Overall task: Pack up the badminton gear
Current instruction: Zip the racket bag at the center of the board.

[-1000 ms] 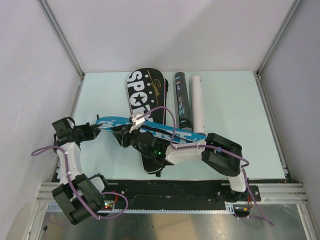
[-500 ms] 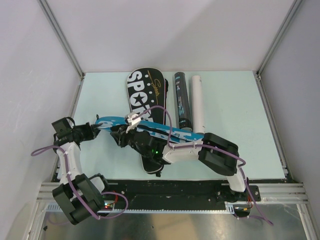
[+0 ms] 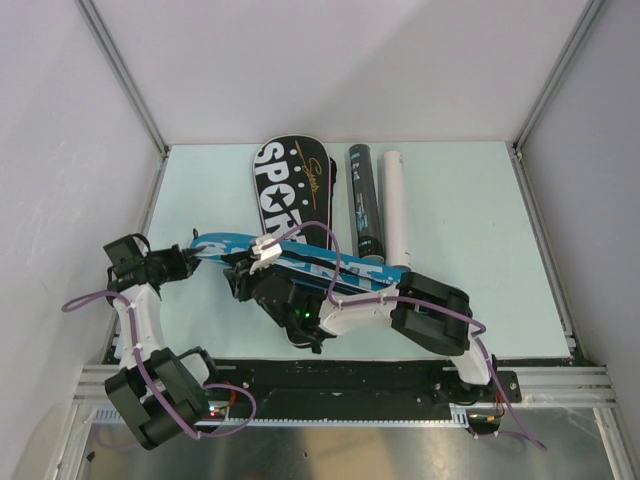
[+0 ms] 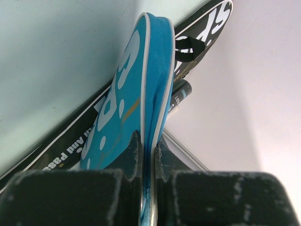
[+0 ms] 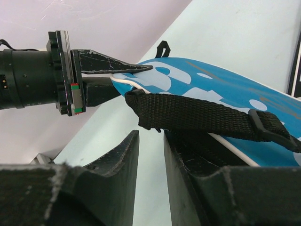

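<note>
A blue "SPORT" racket cover (image 3: 320,262) lies slantwise over a black "SPORT" cover (image 3: 288,185). My left gripper (image 3: 186,259) is shut on the blue cover's left end; in the left wrist view the cover's white-piped edge (image 4: 157,94) is pinched between the jaws of the left gripper (image 4: 148,155). My right gripper (image 5: 151,134) is open by a narrow gap with nothing in it, its tips just under the cover's black webbing strap (image 5: 197,115). From above, the right gripper (image 3: 245,282) is beside the blue cover's near edge.
A black tube (image 3: 364,205) and a white tube (image 3: 397,210) lie side by side right of the black cover. The right arm's elbow (image 3: 432,318) is over the table, just inside the near edge. Enclosure walls and metal rails (image 3: 545,230) bound the table.
The right arm has shifted a little left and nearer, its gripper staying at the blue cover's strap with the jaws slightly wider. The left gripper has held still on the cover.
</note>
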`<state>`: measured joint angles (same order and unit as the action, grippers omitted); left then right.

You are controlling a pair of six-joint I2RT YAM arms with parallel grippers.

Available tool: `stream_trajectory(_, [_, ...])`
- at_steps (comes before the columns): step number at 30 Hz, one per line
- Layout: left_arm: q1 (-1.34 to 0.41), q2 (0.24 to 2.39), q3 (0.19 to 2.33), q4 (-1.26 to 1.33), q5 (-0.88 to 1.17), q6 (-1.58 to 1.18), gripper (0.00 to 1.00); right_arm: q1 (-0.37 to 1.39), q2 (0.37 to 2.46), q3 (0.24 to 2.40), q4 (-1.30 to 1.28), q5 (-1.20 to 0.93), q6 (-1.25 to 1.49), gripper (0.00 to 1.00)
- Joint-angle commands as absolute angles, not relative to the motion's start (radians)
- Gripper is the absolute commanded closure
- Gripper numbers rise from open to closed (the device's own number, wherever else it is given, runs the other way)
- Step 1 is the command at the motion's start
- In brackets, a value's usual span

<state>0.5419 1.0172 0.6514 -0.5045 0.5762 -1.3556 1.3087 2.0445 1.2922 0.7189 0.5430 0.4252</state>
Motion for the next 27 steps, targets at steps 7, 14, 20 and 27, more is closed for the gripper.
stream_trajectory(7, [0.543,0.99,0.679,-0.587,0.624,-1.436,1.0,1.287,2.084,1.361,0.812,0.66,0.376,0.65])
stream_trajectory(14, [0.543,0.997,0.657,-0.588,0.642,-1.424,1.0,1.28,2.116,1.408,0.844,0.684,0.382,0.69])
stream_trajectory(20, [0.543,0.991,0.643,-0.589,0.652,-1.418,1.0,1.279,2.133,1.441,0.846,0.751,0.4,0.76])
stream_trajectory(27, [0.543,0.979,0.631,-0.589,0.641,-1.424,1.0,1.285,2.125,1.455,0.836,0.814,0.41,0.99])
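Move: The right hand, part open, has the blue bag's zip pull just off its fingertips, about 2 cm ahead, 1 cm to the left and 1 cm above. The black strap crosses a little over that pull, some 3 cm ahead, 2 cm left and 3 cm up. The black SPORT bag lies on the board, roughly 8 cm ahead, 12 cm right and 15 cm below. From the left hand, the pull is about 9 cm right and 3 cm back, near its own height. The right fingers close almost fully under the black strap, seemingly pinching the zip pull near the blue bag's held end. Before that the hand eases about 2.5 cm forward, left and slightly up towards the pull, turning some 5 degrees clockwise. The left hand keeps its pinch on the bag's end, rising only about half a centimetre. ##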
